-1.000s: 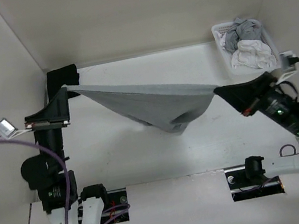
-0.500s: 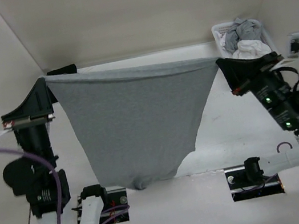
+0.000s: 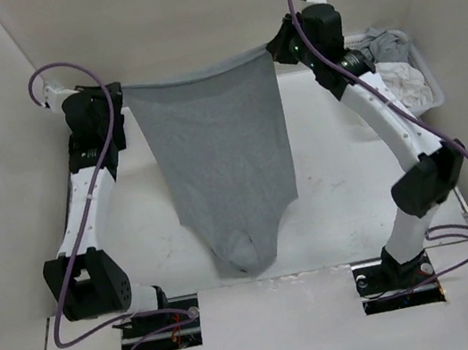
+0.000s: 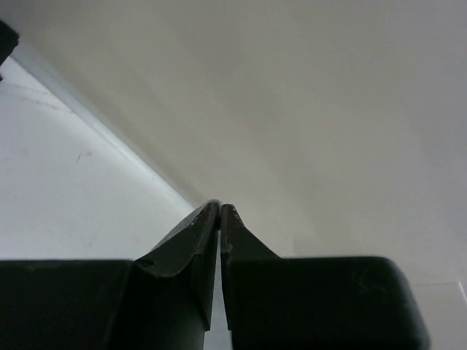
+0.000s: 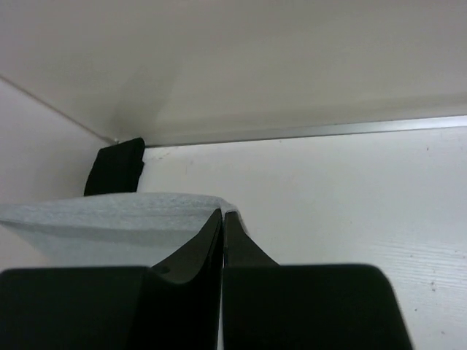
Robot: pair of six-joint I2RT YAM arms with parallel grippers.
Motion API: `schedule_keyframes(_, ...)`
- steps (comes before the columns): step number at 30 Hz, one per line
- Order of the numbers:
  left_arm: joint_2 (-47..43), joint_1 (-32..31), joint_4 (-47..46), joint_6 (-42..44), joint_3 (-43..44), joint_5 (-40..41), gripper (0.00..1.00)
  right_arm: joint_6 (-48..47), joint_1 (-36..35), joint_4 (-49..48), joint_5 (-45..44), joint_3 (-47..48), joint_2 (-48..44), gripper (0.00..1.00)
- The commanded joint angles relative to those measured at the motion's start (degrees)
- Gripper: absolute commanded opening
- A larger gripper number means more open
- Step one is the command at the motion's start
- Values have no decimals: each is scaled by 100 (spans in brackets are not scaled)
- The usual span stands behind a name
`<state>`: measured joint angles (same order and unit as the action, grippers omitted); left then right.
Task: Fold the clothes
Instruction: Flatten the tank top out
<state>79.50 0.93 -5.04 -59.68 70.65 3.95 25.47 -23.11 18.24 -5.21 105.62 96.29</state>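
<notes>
The clothes (image 3: 223, 154), a plain light grey T-shirt, hang spread between my two grippers near the back wall, the lower end bunched toward the near edge. My left gripper (image 3: 118, 94) is shut at the shirt's top left corner. In the left wrist view its jaws (image 4: 220, 206) are pressed together and a bit of grey fabric shows at their tips. My right gripper (image 3: 273, 48) is shut on the top right corner. In the right wrist view the grey hem (image 5: 109, 211) runs left from the jaw tips (image 5: 222, 213). The top edge is taut between them.
A white basket (image 3: 432, 84) holding grey and white garments stands at the far right, behind the right arm. A black cloth bundle (image 5: 114, 166) sits in the far left corner. Enclosure walls close in at the back and both sides.
Both arms have stretched out from the sides toward the back wall, carrying the shirt with them. The grippers have come closer together, so the shirt is spread narrower and hangs longer.
</notes>
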Motion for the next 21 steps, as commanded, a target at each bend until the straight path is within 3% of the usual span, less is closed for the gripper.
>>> schedule_keyframes(1, -287, 17, -735, 185, 1186, -8, 3, 230, 145, 258, 697, 1703, 90, 0)
schedule_keyframes(6, -225, 228, -683, 290, 1960, -192, 3, 186, 171, 926, 688, 3392, 390, 0)
schedule_keyframes(10, -417, 351, -648, 474, 2146, -175, 3, 168, 145, 1111, 715, 3466, 119, 0)
schedule_keyframes(13, -681, 430, -665, 492, 1813, -157, 3, 133, 154, 972, 662, 2467, -434, 0)
schedule_keyframes(16, -919, 369, -744, 519, 1269, -148, 3, 186, 180, 463, 583, 834, -1162, 0)
schedule_keyframes(21, -1962, 26, -1095, 589, -1021, 18, 3, 256, 58, -477, 354, -2338, -2612, 0)
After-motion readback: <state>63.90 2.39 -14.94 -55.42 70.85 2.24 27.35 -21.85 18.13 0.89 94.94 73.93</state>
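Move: Both hands already hold the far corners of the tank top, roughly 35 cm apart. The cloth slopes back and down from them, so its middle lies about 18 cm back and 17 cm below, some 17 cm right of the left hand and as far left of the right. On the table, over 30 cm below, the black cloth is about 8 cm left of the left hand and level with it; the basket is some 27 cm right of the right hand, also level. Up fast and then back towards the bases, both arms whip the pinched edge of the tank top some 20 cm higher and about 10 cm back, the fingers tipping upward by 20 to 30 degrees and staying shut. Near the top they turn over and begin to sink, the right hand dropping about 10 cm and easing a little outward. ##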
